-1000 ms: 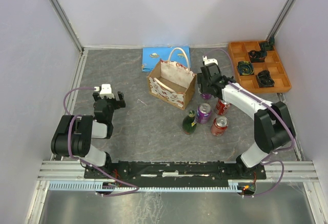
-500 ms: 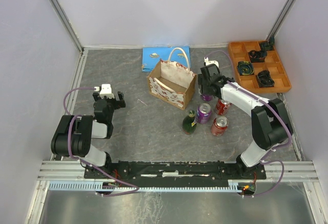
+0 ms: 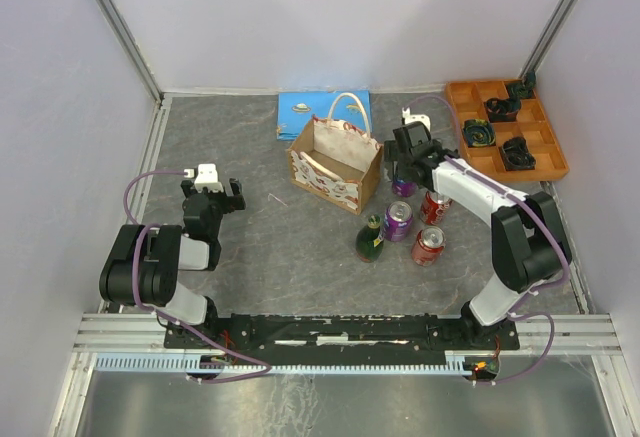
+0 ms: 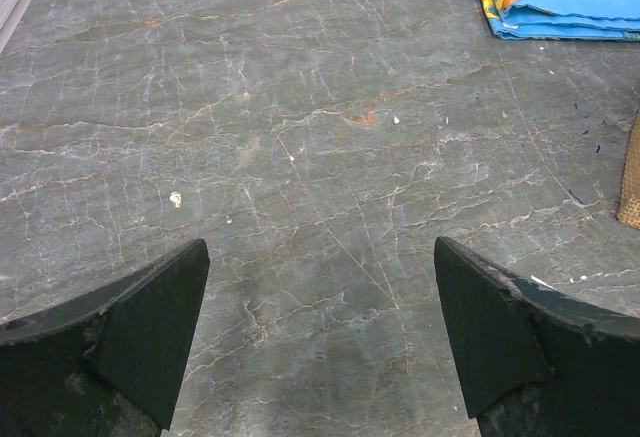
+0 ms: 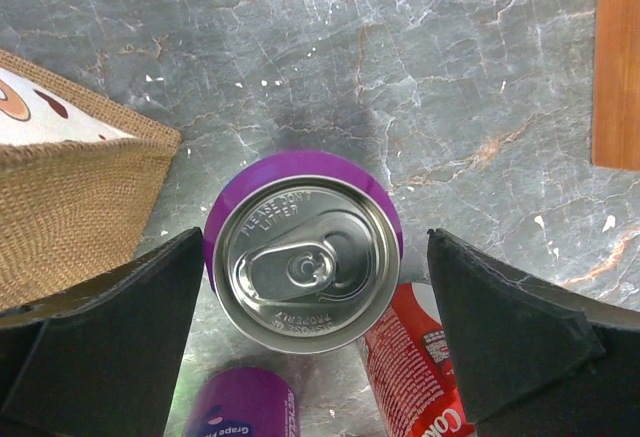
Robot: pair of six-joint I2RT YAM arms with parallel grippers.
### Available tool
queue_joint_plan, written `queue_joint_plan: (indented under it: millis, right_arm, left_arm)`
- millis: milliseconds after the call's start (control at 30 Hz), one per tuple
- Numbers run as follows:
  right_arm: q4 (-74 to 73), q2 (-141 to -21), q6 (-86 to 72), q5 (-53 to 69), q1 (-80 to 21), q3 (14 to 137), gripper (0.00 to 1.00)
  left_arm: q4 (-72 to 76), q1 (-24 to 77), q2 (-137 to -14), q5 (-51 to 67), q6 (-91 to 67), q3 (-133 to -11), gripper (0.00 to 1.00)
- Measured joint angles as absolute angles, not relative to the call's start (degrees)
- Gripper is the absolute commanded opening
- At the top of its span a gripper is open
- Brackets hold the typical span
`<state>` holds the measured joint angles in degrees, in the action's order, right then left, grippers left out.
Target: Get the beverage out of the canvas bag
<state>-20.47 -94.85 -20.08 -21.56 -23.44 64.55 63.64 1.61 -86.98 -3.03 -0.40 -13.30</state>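
Observation:
The tan canvas bag stands open behind the table's middle; its corner shows in the right wrist view. A purple beverage can stands upright on the table just right of the bag, and in the top view it sits under my right gripper. My right gripper is open, its fingers on either side of this can with small gaps. My left gripper is open and empty over bare table at the left.
A second purple can, two red cans and a green bottle stand in front of the bag's right side. A folded blue cloth lies behind the bag. An orange parts tray sits at the back right.
My right gripper has drawn slightly back and to the right, and the purple can below it shows more. The left arm has not moved.

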Motion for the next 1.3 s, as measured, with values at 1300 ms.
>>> queue_joint_plan:
  millis: [1300]
  right_arm:
    - [-17.4,-73.6,-19.6,-28.2,8.8,59.2,0.99]
  left_arm:
    - [63.6,1.6,-87.0,-3.0,-0.4,-13.3,0.99]
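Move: The purple grape can stands upright between the right hand's already open fingers, its middle about 4 cm below and 1 cm back and left. From that hand, the other purple can is some 11 cm back and 3 cm left, the nearer red can 8 cm back and 6 cm right. The empty canvas bag lies 17 cm left and level; the wooden organizer about 12 cm ahead and 24 cm right. From the left hand, the grape can is roughly 45 cm right and 1 cm ahead. The purple grape can, already released, is left behind as the right hand lifts clear, up and forward with fingers staying wide open. The hand then sweeps about 24 cm right towards the near side of the wooden organizer, still climbing to some 11 cm higher, and finally draws back towards its base. The wrist turns clockwise and the fingers tip up. ##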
